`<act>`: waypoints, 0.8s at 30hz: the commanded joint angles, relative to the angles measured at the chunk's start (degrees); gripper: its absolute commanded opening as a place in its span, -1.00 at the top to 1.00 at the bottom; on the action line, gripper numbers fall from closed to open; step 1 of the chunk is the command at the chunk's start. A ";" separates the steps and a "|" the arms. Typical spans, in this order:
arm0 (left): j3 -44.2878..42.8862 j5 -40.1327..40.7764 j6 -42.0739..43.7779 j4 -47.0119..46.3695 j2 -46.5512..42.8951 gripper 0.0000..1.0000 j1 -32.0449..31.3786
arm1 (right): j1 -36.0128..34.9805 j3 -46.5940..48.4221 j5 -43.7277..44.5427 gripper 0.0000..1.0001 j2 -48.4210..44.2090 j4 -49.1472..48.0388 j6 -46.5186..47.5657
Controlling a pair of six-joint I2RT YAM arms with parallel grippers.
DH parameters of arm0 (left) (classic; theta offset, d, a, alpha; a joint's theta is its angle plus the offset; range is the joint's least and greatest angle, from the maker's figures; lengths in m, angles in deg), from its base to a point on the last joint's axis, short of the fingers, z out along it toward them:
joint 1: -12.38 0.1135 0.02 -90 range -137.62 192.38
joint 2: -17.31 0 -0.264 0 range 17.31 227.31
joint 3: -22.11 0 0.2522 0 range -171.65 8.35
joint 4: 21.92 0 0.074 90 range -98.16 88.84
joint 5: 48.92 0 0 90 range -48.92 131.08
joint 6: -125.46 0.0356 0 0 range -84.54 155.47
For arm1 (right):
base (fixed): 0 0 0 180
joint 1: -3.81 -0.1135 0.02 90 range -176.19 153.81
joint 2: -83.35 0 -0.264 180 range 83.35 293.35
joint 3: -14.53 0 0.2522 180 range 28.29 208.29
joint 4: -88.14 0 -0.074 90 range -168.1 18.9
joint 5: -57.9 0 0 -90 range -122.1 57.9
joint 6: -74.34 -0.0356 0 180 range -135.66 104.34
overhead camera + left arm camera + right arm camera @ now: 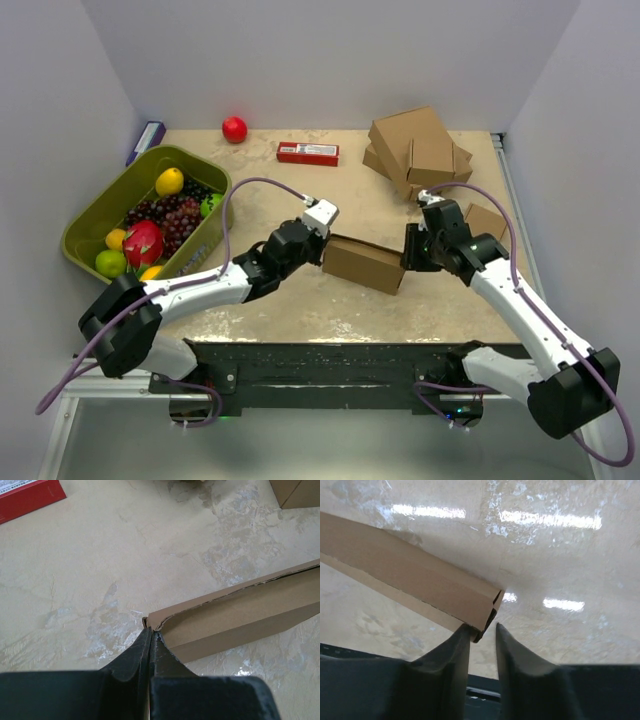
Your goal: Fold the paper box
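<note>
The paper box (pixel 365 265) is a thin, folded brown cardboard box held up over the middle of the table, between my two arms. My left gripper (pixel 322 248) is at its left end. In the left wrist view the black fingers are pressed together at the box's corner (pixel 165 617), with the thin end wall pinched between their tips (pixel 151 632). My right gripper (pixel 408 258) is at the box's right end. In the right wrist view its jaws stand a little apart (pixel 483 630); the left finger (pixel 460 640) touches the underside of the box's corner (pixel 480 607), and the right finger is off it.
A green basket (pixel 100 215) of fruit sits at the left. A red apple (pixel 234 129) and a red packet (pixel 307 153) lie at the back. A pile of brown boxes (pixel 418 150) stands at the back right, with a small brown box (pixel 487 220) near my right arm.
</note>
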 commanded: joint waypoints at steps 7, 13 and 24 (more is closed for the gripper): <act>2.10 -2.74 1.39 8.33 2.33 1.00 -0.76 | 1.29 6.88 -3.93 -0.56 -2.80 1.32 -7.25; 3.16 -2.91 1.48 6.66 1.72 1.00 -0.67 | 4.28 0.14 -4.81 -0.58 -6.84 -7.09 -16.20; 3.16 -3.70 1.48 5.96 2.24 1.00 -0.67 | 4.28 -10.78 -0.24 -0.48 -13.79 -13.01 -26.23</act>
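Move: The right hand's fingertips, slightly apart, are at the upper corner of the paper box's right end; the box's middle is about 9 cm to the left, 2 cm ahead and 4 cm lower. From the left hand, shut at the box's upper left corner, that middle lies some 9 cm to the right, 3 cm back and 4 cm below. The small carton stands roughly 18 cm right of the right hand, 9 cm farther out and 7 cm lower. Upwards first, the right hand lifts off the box's right end by about 5 cm while its fingers spread from slightly parted to wide. It then sinks some 3 cm back towards that end, its wrist rolling left side up and swinging clockwise, nearly 30 degrees in all, to bring the open fingers astride the end. The left hand stays put, shut fingertips still at the upper left corner. ##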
